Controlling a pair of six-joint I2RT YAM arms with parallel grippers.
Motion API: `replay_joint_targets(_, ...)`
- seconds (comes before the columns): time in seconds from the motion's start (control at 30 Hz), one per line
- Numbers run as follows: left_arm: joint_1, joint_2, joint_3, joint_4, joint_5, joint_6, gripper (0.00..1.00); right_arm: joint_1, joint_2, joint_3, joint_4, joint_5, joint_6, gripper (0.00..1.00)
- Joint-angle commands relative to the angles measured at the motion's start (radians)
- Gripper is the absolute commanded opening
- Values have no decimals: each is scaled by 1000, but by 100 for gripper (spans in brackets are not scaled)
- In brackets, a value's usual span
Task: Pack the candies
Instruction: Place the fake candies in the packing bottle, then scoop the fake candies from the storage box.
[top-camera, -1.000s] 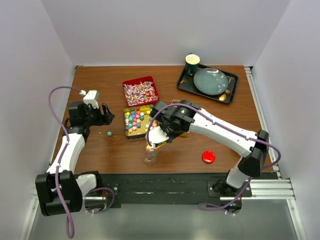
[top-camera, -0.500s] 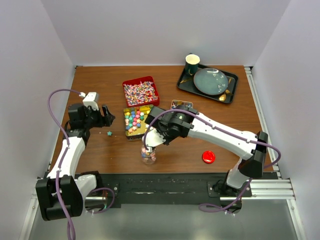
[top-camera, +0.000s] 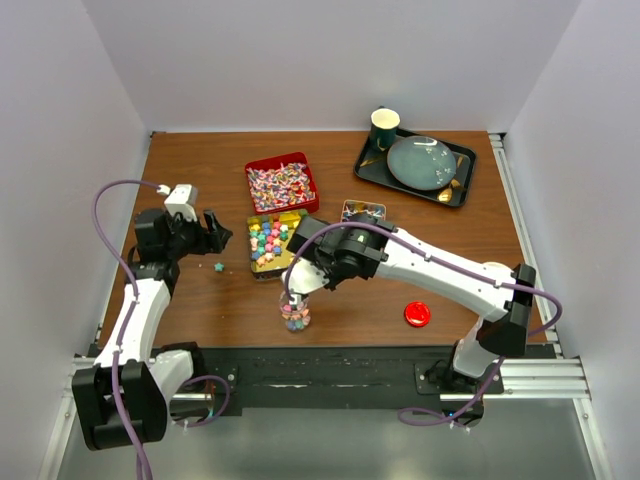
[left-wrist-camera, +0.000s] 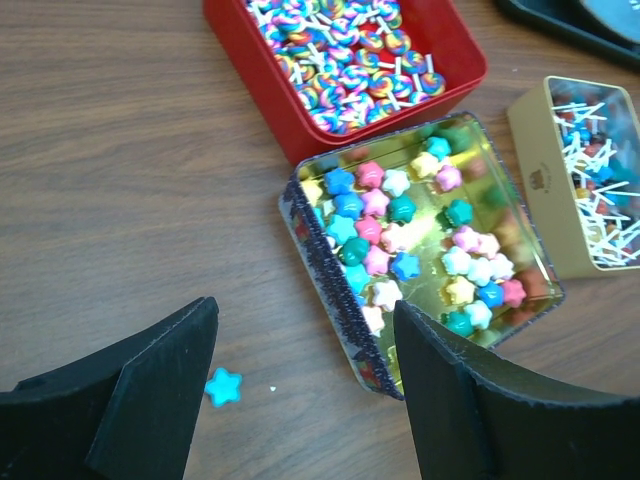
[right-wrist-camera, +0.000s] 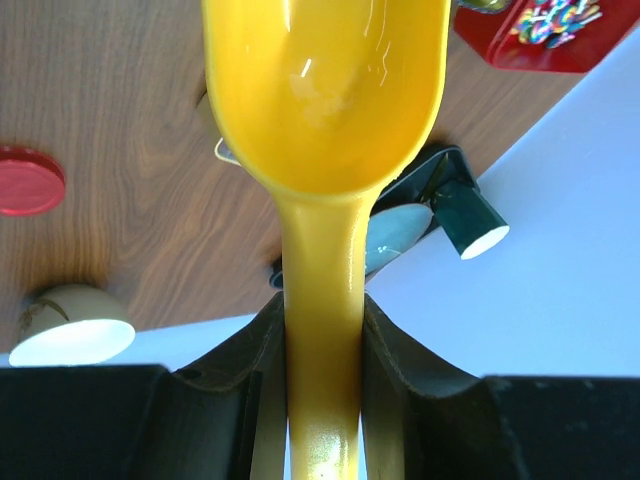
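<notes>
Star-shaped candies (left-wrist-camera: 400, 245) lie in a gold tin (top-camera: 272, 243). Swirled wrapped candies (left-wrist-camera: 345, 50) fill a red tin (top-camera: 281, 183). One blue star candy (left-wrist-camera: 223, 385) lies loose on the table, also visible from above (top-camera: 219, 266). My left gripper (left-wrist-camera: 302, 320) hangs open over it, just left of the gold tin (left-wrist-camera: 330, 275). My right gripper (right-wrist-camera: 322, 310) is shut on the handle of a yellow scoop (right-wrist-camera: 325, 90), whose bowl is empty. From above, the right gripper (top-camera: 303, 277) hovers just behind a small clear jar (top-camera: 296, 315) holding coloured candies.
A red round lid (top-camera: 417, 314) lies right of the jar. A third small tin (top-camera: 362, 211) with stick sweets sits right of the gold tin. A dark tray (top-camera: 458, 190) with a plate and a green cup (top-camera: 384, 127) stands at the back right.
My right gripper and scoop rose a little at the jar's mouth, and the jar now shows candies inside. The left arm has hardly moved.
</notes>
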Motion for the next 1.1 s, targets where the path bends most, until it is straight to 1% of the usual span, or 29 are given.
replay_joint_targets(0.0, 10, -34, -15, 51, 93, -21, 76, -14, -80, 67, -214, -59, 47, 0)
replay_joint_targets(0.03, 9, -36, -19, 53, 112, -26, 76, -38, -91, 49, -197, -88, 53, 0)
replay_joint_targets(0.1, 6, -42, -17, 59, 202, -26, 76, -74, -118, 15, -146, -105, 59, 0)
replay_joint_targets(0.17, -5, -48, -17, 72, 291, -27, 76, -139, -129, -32, -93, -134, 62, 0)
replay_joint_targets(0.2, -31, -51, -15, 77, 308, -26, 76, -167, -126, -42, -79, -148, 68, 0)
replay_joint_targets(0.23, -51, -49, -12, 74, 302, -9, 76, -222, -122, -58, -54, -160, 74, 0)
replay_joint_targets(0.33, -102, -28, -5, 40, 279, 14, 76, -293, -100, -88, -25, -182, 81, 0)
replay_joint_targets(0.43, -108, -2, -6, -1, 197, 13, 75, -316, -76, -124, 58, -111, 53, 0)
replay_joint_targets(0.47, -108, 12, -6, -12, 145, 11, 75, -319, -62, -126, 75, -88, 35, 0)
replay_joint_targets(0.5, -109, 20, -6, -22, 123, 6, 75, -325, -48, -112, 79, -48, 25, 0)
replay_joint_targets(0.57, -110, 44, -8, -26, 77, -12, 74, -327, 4, -86, 102, -28, 9, 0)
replay_joint_targets(0.63, -111, 61, -8, -27, 45, -39, 73, -330, 44, -24, 118, -13, 2, 0)
replay_joint_targets(0.67, -111, 73, -11, -27, 11, -52, 72, -330, 96, 3, 118, -10, -4, 0)
replay_joint_targets(0.73, -111, 81, -17, -35, -43, -90, 71, -328, 153, 98, 99, 9, -7, 0)
replay_joint_targets(0.77, -111, 89, -20, -36, -61, -105, 69, -328, 217, 131, 93, 16, -13, 0)
replay_joint_targets(0.83, -109, 92, -26, -49, -101, -154, 66, -330, 277, 240, 72, 29, -18, 0)
replay_joint_targets(0.9, -105, 104, -41, -49, -141, -191, 60, -328, 364, 346, 56, 52, -39, 0)
replay_joint_targets(0.93, -105, 110, -54, -46, -149, -225, 57, -328, 389, 372, 50, 67, -48, 0)
replay_joint_targets(0.97, -102, 125, -60, -36, -150, -242, 51, -327, 412, 395, 52, 100, -73, 0)
replay_joint_targets(1.0, -96, 136, -65, -32, -150, -257, 48, -324, 456, 429, 53, 117, -86, 0)
replay_joint_targets(1.07, -96, 164, -78, -21, -152, -279, 43, -321, 490, 449, 70, 168, -126, 0)
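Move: The scoop in my right hand is already empty. The star-candy tray it goes back to lies about 13 cm ahead, 10 cm left and 21 cm below that hand. From the same hand, the bottle stands 5 cm back and 6 cm left, the lollipop tin 12 cm ahead and 7 cm right. From my left hand, the loose blue star lies 3 cm left, 13 cm below, and the tray 4 cm ahead, 12 cm right. Keeping hold of the scoop, I swing my right hand about 9 cm right, away from the bottle, turning some 20 degrees clockwise as it sinks, then bring it back left and about 15 cm forward to the tray. My left hand swings 6 cm right, then returns left and down towards the loose star, tipping down as its fingers partly close on nothing. ##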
